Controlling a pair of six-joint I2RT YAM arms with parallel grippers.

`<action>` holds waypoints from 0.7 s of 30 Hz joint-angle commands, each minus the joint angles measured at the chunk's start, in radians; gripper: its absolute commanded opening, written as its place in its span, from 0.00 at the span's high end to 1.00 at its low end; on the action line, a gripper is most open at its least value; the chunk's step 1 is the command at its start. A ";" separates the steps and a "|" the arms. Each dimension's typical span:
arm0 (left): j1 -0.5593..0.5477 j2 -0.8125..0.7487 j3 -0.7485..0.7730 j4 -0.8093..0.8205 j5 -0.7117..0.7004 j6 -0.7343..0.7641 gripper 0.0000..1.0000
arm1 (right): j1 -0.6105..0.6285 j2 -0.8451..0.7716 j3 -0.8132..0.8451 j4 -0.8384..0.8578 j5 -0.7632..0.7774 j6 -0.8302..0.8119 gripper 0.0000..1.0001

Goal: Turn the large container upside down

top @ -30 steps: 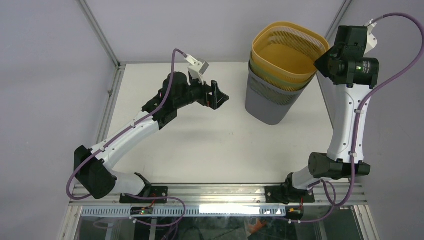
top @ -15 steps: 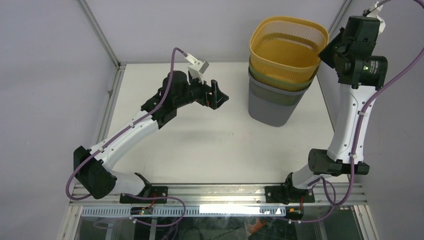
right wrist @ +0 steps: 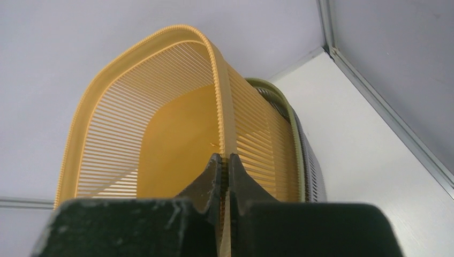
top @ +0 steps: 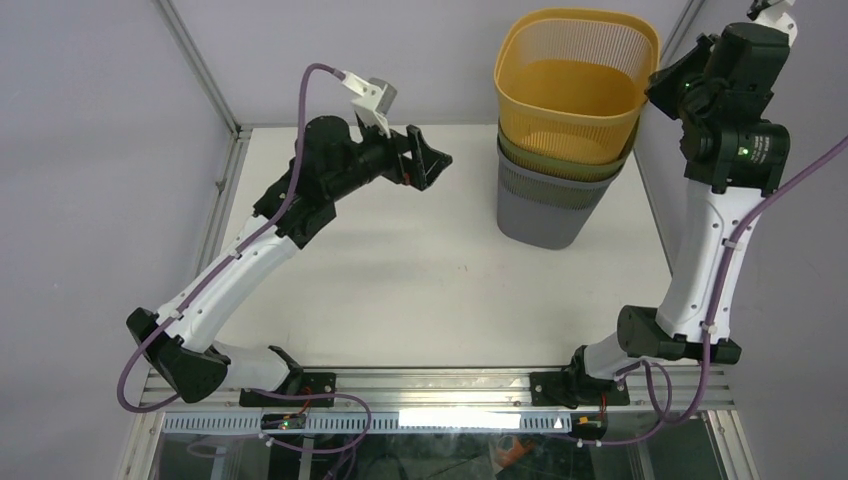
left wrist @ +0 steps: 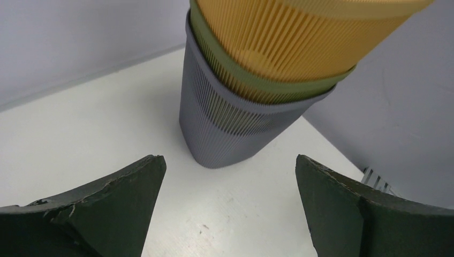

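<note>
Three slatted containers stand nested at the back right of the table. The large yellow container is the top one, raised part way out of the green one, which sits in the grey one. My right gripper is shut on the yellow container's right rim, one finger inside and one outside. To the left of the stack and apart from it, my left gripper hangs wide open and faces the stack with nothing between its fingers.
The white table has a metal frame rail along its left, back and right edges. Grey enclosure walls stand close behind and to the right of the stack. The right arm rises tall at the table's right edge.
The right gripper has closed fully on the yellow rim and lifted the yellow container higher out of the stack. The left arm has risen and shifted slightly left and back.
</note>
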State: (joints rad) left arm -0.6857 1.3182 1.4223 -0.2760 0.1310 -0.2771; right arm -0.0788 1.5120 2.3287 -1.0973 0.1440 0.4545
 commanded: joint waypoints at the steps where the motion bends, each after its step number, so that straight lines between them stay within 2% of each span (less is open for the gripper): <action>1: 0.002 -0.040 0.181 -0.002 -0.039 0.014 0.01 | 0.007 -0.140 0.081 0.311 -0.104 0.056 1.00; 7: 0.002 -0.020 0.352 0.030 0.042 0.136 0.01 | 0.007 -0.151 0.081 0.350 -0.134 0.070 1.00; 13: -0.001 -0.044 0.320 0.274 0.191 0.327 0.01 | 0.007 -0.162 0.039 0.365 -0.193 0.083 1.00; 16: -0.005 -0.029 0.336 0.317 0.244 0.383 0.01 | 0.007 -0.178 0.019 0.378 -0.217 0.079 1.00; 19: -0.007 -0.015 0.346 0.322 0.221 0.380 0.01 | 0.007 -0.200 -0.012 0.399 -0.241 0.066 1.00; 21: -0.007 -0.001 0.352 0.321 0.161 0.327 0.01 | 0.007 -0.222 -0.049 0.421 -0.251 0.053 1.00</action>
State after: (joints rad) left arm -0.6872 1.2953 1.7512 -0.0368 0.3180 0.0387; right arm -0.0776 1.3525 2.3135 -0.8005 -0.0463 0.5175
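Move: The yellow container, its right-hand rim already pinched in the right hand's shut fingers, has its middle about 12 cm to that hand's left, 3 cm farther out and 10 cm below. Under it are nested the green container, some 11 cm left, 1 cm ahead and 20 cm down, and the grey one, roughly 10 cm left, 1 cm back and 30 cm down. From the open left hand, the yellow container is about 25 cm right, 8 cm ahead and 3 cm up. The yellow container's rim, pinched at first, comes free of the right hand's fingers as that hand pulls up about 12 cm, drawing back and a little left and tilting its fingertips upward; the fingers stay shut. Meanwhile the empty left hand rises quickly, some 22 cm, backing off slightly and tipping its wide-open fingers up. ##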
